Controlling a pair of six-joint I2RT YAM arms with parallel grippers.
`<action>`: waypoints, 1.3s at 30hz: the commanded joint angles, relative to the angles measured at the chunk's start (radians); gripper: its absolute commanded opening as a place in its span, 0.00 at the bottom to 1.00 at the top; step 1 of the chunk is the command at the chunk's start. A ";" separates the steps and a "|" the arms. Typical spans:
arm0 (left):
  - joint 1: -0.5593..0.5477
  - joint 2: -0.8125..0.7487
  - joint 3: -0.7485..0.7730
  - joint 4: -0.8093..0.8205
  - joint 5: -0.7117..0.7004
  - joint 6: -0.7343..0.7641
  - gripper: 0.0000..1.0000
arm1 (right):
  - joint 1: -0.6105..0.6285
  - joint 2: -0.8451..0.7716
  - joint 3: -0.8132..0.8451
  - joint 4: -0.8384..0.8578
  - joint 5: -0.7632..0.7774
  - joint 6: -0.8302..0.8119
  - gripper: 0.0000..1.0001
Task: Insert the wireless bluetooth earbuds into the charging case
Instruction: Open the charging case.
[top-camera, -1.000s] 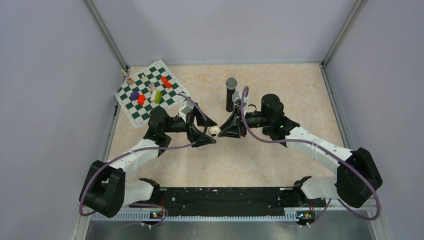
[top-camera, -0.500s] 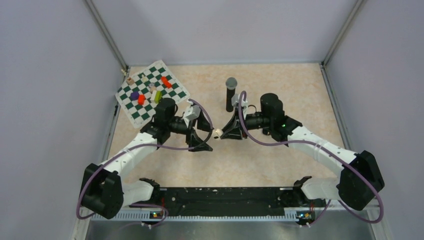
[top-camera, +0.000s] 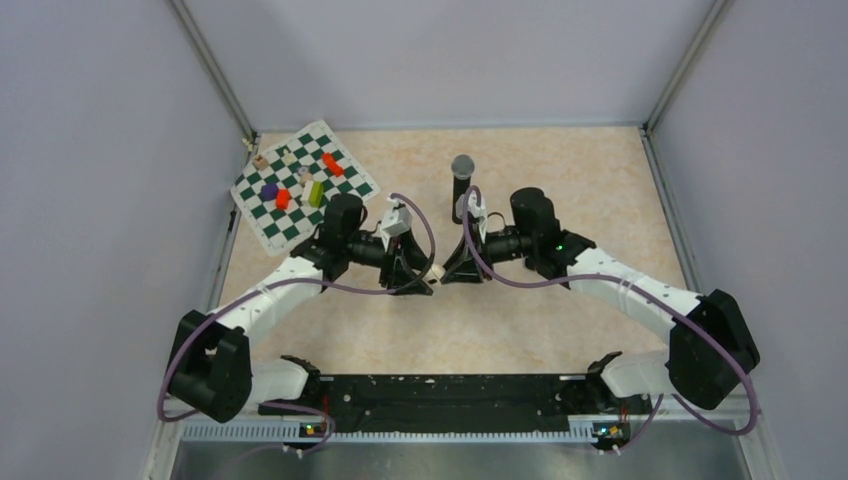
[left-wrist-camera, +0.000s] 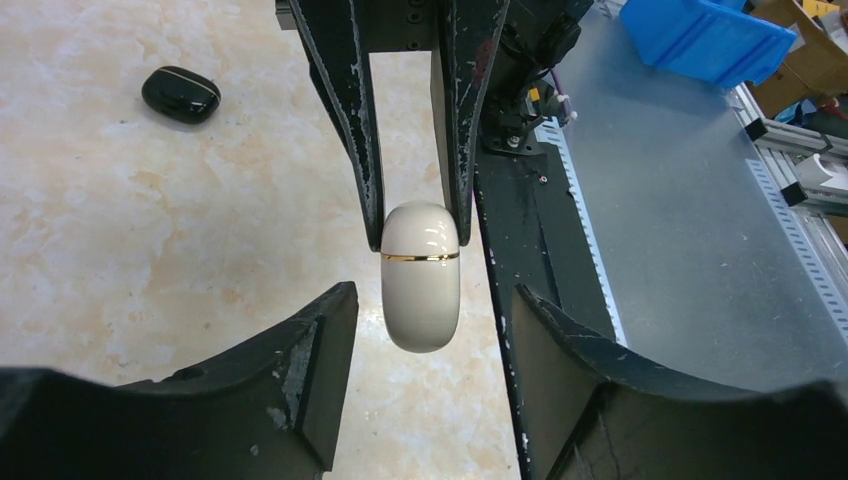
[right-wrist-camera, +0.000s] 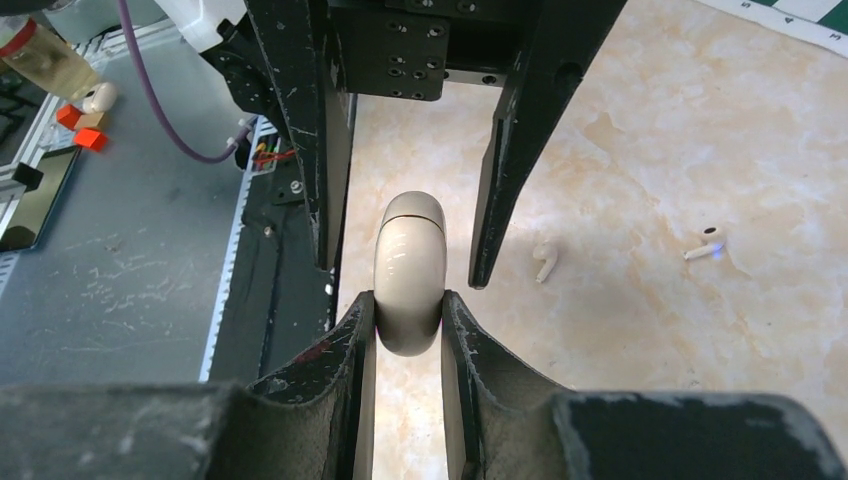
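A whitish charging case (right-wrist-camera: 408, 265) with a gold seam is held above the table, closed, by my right gripper (right-wrist-camera: 408, 312), which is shut on one end of it. My left gripper (left-wrist-camera: 430, 335) faces it from the other side, open, its fingers (left-wrist-camera: 310, 350) flanking the case's free end (left-wrist-camera: 420, 290) with gaps on both sides. In the top view the two grippers meet at the case (top-camera: 435, 271) mid-table. Two whitish earbuds lie loose on the table, one (right-wrist-camera: 544, 262) close to the case and one (right-wrist-camera: 706, 243) farther off.
A closed black case (left-wrist-camera: 181, 94) lies on the table. A black microphone (top-camera: 461, 185) stands upright behind the grippers. A green-and-white chessboard mat (top-camera: 262, 225) with coloured pieces sits at the back left. A blue bin (left-wrist-camera: 705, 35) lies beyond the table.
My left gripper has swung right up to the case and its jaws have narrowed around the case's free end. The right gripper, still holding the case, shifted slightly down.
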 joint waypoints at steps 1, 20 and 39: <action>-0.012 0.005 0.038 -0.023 0.001 0.012 0.61 | 0.015 0.008 0.061 -0.011 -0.017 -0.044 0.05; -0.037 0.034 0.065 -0.083 -0.014 0.049 0.41 | 0.025 0.011 0.063 -0.028 -0.009 -0.065 0.05; -0.039 0.011 0.045 -0.084 0.016 0.071 0.00 | 0.027 -0.038 0.063 -0.040 0.160 -0.131 0.46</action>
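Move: Just off the left fingertips, the closed cream charging case sits about 2 cm to the left hand's right and 1 cm below it, level front to back. It is already pinched by the right hand, its middle about 2 cm to that hand's left. On the table some 18 cm below, the black case lies about 20 cm ahead and 20 cm right of the left hand; the nearer white earbud is roughly 9 cm ahead and 11 cm left of the right hand. Sinking a little over 1 cm and easing slightly back and right onto the near end of the cream case, the left hand closes its half-open fingers until they pinch the case's front and rear sides. The right hand keeps its pinch, settling about 1 cm, and only at the very end opens part way, its front finger coming free while the rear one stays against the case. ##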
